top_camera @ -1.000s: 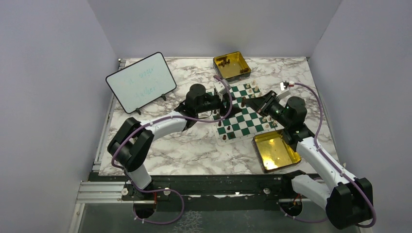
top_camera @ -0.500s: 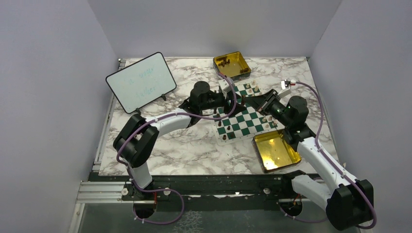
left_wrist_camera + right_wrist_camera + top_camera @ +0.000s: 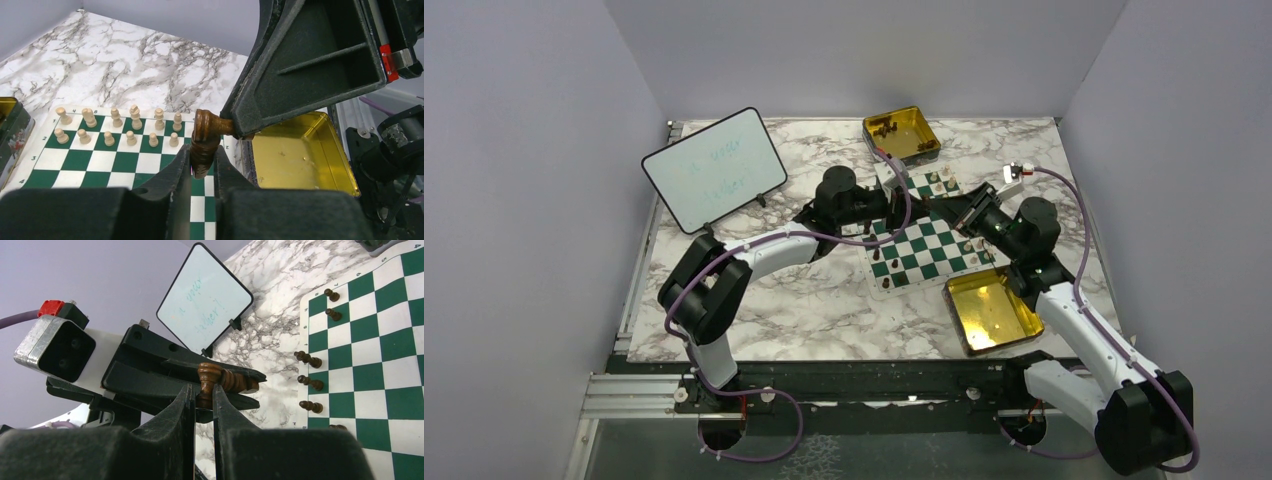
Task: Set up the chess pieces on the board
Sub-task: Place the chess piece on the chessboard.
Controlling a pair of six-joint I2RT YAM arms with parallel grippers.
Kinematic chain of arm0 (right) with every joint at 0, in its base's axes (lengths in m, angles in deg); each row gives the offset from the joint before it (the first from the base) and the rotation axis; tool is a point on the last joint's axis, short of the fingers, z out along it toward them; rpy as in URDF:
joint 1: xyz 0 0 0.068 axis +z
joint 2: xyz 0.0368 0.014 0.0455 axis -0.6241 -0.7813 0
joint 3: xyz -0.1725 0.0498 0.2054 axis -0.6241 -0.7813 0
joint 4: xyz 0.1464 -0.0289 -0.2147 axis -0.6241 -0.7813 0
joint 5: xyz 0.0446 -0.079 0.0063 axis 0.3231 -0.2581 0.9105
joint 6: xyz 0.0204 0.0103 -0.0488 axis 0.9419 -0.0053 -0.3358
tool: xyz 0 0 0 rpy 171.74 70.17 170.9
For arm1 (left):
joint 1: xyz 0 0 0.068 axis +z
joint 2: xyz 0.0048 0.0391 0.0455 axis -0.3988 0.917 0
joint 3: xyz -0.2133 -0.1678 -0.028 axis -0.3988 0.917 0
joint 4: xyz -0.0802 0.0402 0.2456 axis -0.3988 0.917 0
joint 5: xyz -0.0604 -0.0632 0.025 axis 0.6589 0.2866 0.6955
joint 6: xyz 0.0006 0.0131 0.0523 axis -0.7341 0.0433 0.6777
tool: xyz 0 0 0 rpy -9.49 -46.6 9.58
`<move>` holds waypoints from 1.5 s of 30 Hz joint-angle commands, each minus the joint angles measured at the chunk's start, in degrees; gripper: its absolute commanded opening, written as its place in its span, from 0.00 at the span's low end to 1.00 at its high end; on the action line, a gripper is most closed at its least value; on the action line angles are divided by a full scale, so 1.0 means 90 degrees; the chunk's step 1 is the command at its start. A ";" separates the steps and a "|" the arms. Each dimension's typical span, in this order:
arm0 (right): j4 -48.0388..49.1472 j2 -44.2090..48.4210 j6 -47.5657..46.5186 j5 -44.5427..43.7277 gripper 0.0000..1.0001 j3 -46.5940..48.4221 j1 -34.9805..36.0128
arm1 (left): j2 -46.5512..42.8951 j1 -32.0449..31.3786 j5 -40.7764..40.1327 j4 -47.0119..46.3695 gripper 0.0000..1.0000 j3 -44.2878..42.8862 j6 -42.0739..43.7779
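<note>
Both grippers meet above the far part of the green and white board (image 3: 921, 250). Two dark brown chess pieces hang between them. My left gripper (image 3: 202, 161) is shut on one piece, and my right gripper (image 3: 203, 394) is shut on the other. In the top view the left gripper (image 3: 906, 205) and the right gripper (image 3: 944, 208) almost touch. Cream chess pieces (image 3: 116, 128) stand in two rows at the board's right edge. Dark chess pieces (image 3: 310, 383) stand along the opposite side.
A gold tin (image 3: 902, 135) holding a few dark pieces sits behind the board. Another gold tin (image 3: 992, 310), which looks empty, lies at the board's near right. A white whiteboard (image 3: 714, 168) stands on the marble table (image 3: 804, 300) at the back left.
The left arm edged right to meet the right gripper, then its jaws closed round one of the dark pieces. The right gripper has kept its hold and barely moved.
</note>
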 commanded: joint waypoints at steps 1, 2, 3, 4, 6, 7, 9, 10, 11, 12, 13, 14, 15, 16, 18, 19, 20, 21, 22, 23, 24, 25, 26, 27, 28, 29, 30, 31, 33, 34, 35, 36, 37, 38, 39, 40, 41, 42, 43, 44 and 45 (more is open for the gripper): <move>0.0122 0.0139 0.0010 0.0118 0.01 0.0168 -0.0031 | 0.0001 -0.0027 0.0214 -0.0257 0.06 0.0040 0.0016; 0.0095 0.0143 -0.0021 0.0097 0.01 0.0179 -0.0030 | -0.0024 -0.0025 0.0208 -0.0257 0.04 0.0085 0.0020; 0.0039 0.0149 -0.0080 0.0064 0.01 0.0190 -0.0031 | -0.0058 -0.0023 0.0192 -0.0257 0.02 0.0131 0.0026; -0.0039 0.0158 -0.0176 0.0023 0.01 0.0212 -0.0032 | -0.0099 -0.0009 0.0149 -0.0257 0.00 0.0192 0.0030; -0.0365 0.0182 -0.0403 -0.0078 0.01 0.0304 -0.0026 | -0.0209 0.0027 0.0071 -0.0257 0.00 0.0333 0.0022; -0.0494 0.0191 -0.0504 -0.0124 0.01 0.0355 -0.0033 | -0.0267 0.0055 0.0017 -0.0257 0.00 0.0438 0.0000; -0.0786 0.0171 -0.0722 -0.0171 0.01 0.0508 -0.0032 | -0.0394 0.0132 -0.0136 -0.0248 0.00 0.0612 -0.0074; -0.0932 0.0152 -0.0816 -0.0187 0.01 0.0580 -0.0027 | -0.0450 0.0184 -0.0189 -0.0248 0.00 0.0699 -0.0119; -0.1055 0.0140 -0.0899 -0.0201 0.01 0.0677 -0.0024 | -0.0506 0.0240 -0.0244 -0.0248 0.00 0.0782 -0.0164; -0.1177 0.0130 -0.0990 -0.0219 0.01 0.0738 -0.0031 | -0.0556 0.0290 -0.0305 -0.0248 0.00 0.0866 -0.0220; -0.1328 0.0109 -0.1101 -0.0249 0.01 0.0803 -0.0031 | -0.0592 0.0371 -0.0386 -0.0240 0.00 0.0934 -0.0294; -0.1549 0.0066 -0.1262 -0.0285 0.01 0.0927 -0.0036 | -0.0635 0.0430 -0.0438 -0.0203 0.00 0.1003 -0.0366; -0.1887 -0.0018 -0.1431 -0.0315 0.01 0.1098 -0.0032 | -0.0691 0.0509 -0.0470 -0.0174 0.00 0.1059 -0.0445; -0.2393 -0.0136 -0.1679 -0.0372 0.01 0.1344 -0.0032 | -0.0758 0.0584 -0.0506 -0.0133 0.00 0.1119 -0.0515; -0.3304 -0.0464 -0.2248 -0.0393 0.01 0.1852 -0.0032 | -0.0932 0.0743 -0.0632 0.0003 0.00 0.1253 -0.0551; -0.3702 -0.0638 -0.2551 -0.0395 0.02 0.2114 -0.0032 | -0.1063 0.0814 -0.0725 0.0130 0.00 0.1317 -0.0513; -0.4110 -0.0799 -0.2785 -0.0387 0.02 0.2333 -0.0034 | -0.1194 0.0876 -0.0838 0.0294 0.00 0.1368 -0.0441; -0.4453 -0.0979 -0.3023 -0.0390 0.03 0.2544 -0.0039 | -0.1329 0.0930 -0.0961 0.0493 0.00 0.1394 -0.0347; -0.4786 -0.1134 -0.3222 -0.0394 0.03 0.2737 -0.0037 | -0.1472 0.0988 -0.1132 0.0748 0.00 0.1403 -0.0245; -0.5117 -0.1310 -0.3391 -0.0404 0.03 0.2913 -0.0027 | -0.1599 0.1043 -0.1260 0.1012 0.00 0.1388 -0.0127; -0.5396 -0.1475 -0.3557 -0.0397 0.03 0.3073 -0.0026 | -0.1743 0.1088 -0.1380 0.1326 0.00 0.1365 -0.0013; -0.5651 -0.1632 -0.3686 -0.0368 0.04 0.3199 -0.0031 | -0.1877 0.1122 -0.1502 0.1652 0.00 0.1319 0.0118; -0.5871 -0.1765 -0.3816 -0.0346 0.04 0.3306 -0.0028 | -0.2008 0.1147 -0.1642 0.1987 0.00 0.1267 0.0256; -0.6061 -0.1887 -0.3953 -0.0341 0.04 0.3396 -0.0031 | -0.2155 0.1153 -0.1775 0.2355 0.00 0.1202 0.0418; -0.6230 -0.2001 -0.4043 -0.0340 0.04 0.3463 -0.0025 | -0.2285 0.1154 -0.1901 0.2685 0.00 0.1141 0.0588; -0.6362 -0.2107 -0.4117 -0.0335 0.03 0.3530 -0.0031 | -0.2426 0.1154 -0.2009 0.3021 0.00 0.1086 0.0746; -0.6492 -0.2202 -0.4179 -0.0344 0.03 0.3591 -0.0031 | -0.2566 0.1154 -0.2102 0.3294 0.00 0.1053 0.0852; -0.6610 -0.2315 -0.4239 -0.0357 0.03 0.3645 -0.0032 | -0.2710 0.1154 -0.2192 0.3528 0.00 0.1044 0.1034; -0.6875 -0.2613 -0.4376 -0.0361 0.03 0.3783 -0.0029 | -0.3020 0.1154 -0.2314 0.3886 0.00 0.1064 0.1274; -0.7046 -0.2814 -0.4482 -0.0328 0.03 0.3880 -0.0031 | -0.3177 0.1154 -0.2332 0.4030 0.00 0.1106 0.1375; -0.7270 -0.3032 -0.4582 -0.0270 0.03 0.3985 -0.0029 | -0.3324 0.1154 -0.2356 0.4098 0.00 0.1166 0.1516; -0.7432 -0.3248 -0.4661 -0.0215 0.04 0.4070 -0.0031 | -0.3471 0.1154 -0.2390 0.4224 0.00 0.1228 0.1618; -0.7518 -0.3410 -0.4718 -0.0169 0.04 0.4110 -0.0031 | -0.3625 0.1154 -0.2444 0.4312 0.00 0.1315 0.1688; -0.7555 -0.3554 -0.4747 -0.0148 0.04 0.4131 -0.0032 | -0.3744 0.1154 -0.2512 0.4346 0.00 0.1399 0.1745; -0.7584 -0.3679 -0.4760 -0.0166 0.03 0.4165 -0.0030 | -0.3919 0.1154 -0.2575 0.4367 0.00 0.1500 0.1793; -0.7590 -0.3796 -0.4762 -0.0197 0.04 0.4204 -0.0030 | -0.4037 0.1154 -0.2617 0.4359 0.00 0.1595 0.1826; -0.7591 -0.3909 -0.4762 -0.0221 0.04 0.4244 -0.0031 | -0.4105 0.1154 -0.2649 0.4327 0.00 0.1694 0.1843; -0.7583 -0.4011 -0.4762 -0.0200 0.04 0.4283 -0.0023 | -0.4200 0.1154 -0.2662 0.4266 0.00 0.1800 0.1861; -0.7565 -0.4119 -0.4762 -0.0185 0.04 0.4324 -0.0013 | -0.4304 0.1154 -0.2657 0.4211 0.00 0.1886 0.1866; -0.7572 -0.4276 -0.4762 -0.0222 0.05 0.4359 0.0009 | -0.4345 0.1154 -0.2636 0.4152 0.00 0.1966 0.1857; -0.7592 -0.4411 -0.4762 -0.0290 0.05 0.4397 0.0031 | -0.4371 0.1148 -0.2617 0.4143 0.00 0.2014 0.1848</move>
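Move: Each hand already grips a dark chess piece, the fingertips almost meeting above the board. The board's dark side lies about 12 cm left of the left hand, 7 ahead and 21 below, with the near corner dark piece 7 left and 4 back, and the far dark pawns 10 left and 20 ahead. From the right hand that side is some 13 cm left, 7 ahead and 24 below; the near corner piece is 8 left and 4 back, and the near gold tray 15 right and 11 back. The left hand keeps its pinch on its dark piece and parts from the right hand, first dipping about 4 cm, then sweeping some 19 cm left over the board and past its dark edge while climbing back to its old height, bowing a little forward on the way and turning about 30 degrees counter-clockwise. The right hand, after a short wait, keeps its own piece and sinks some 15 cm towards the board, drifting 3 cm right, as its wrist tips the fingers from level to steeply down and leftwards. ##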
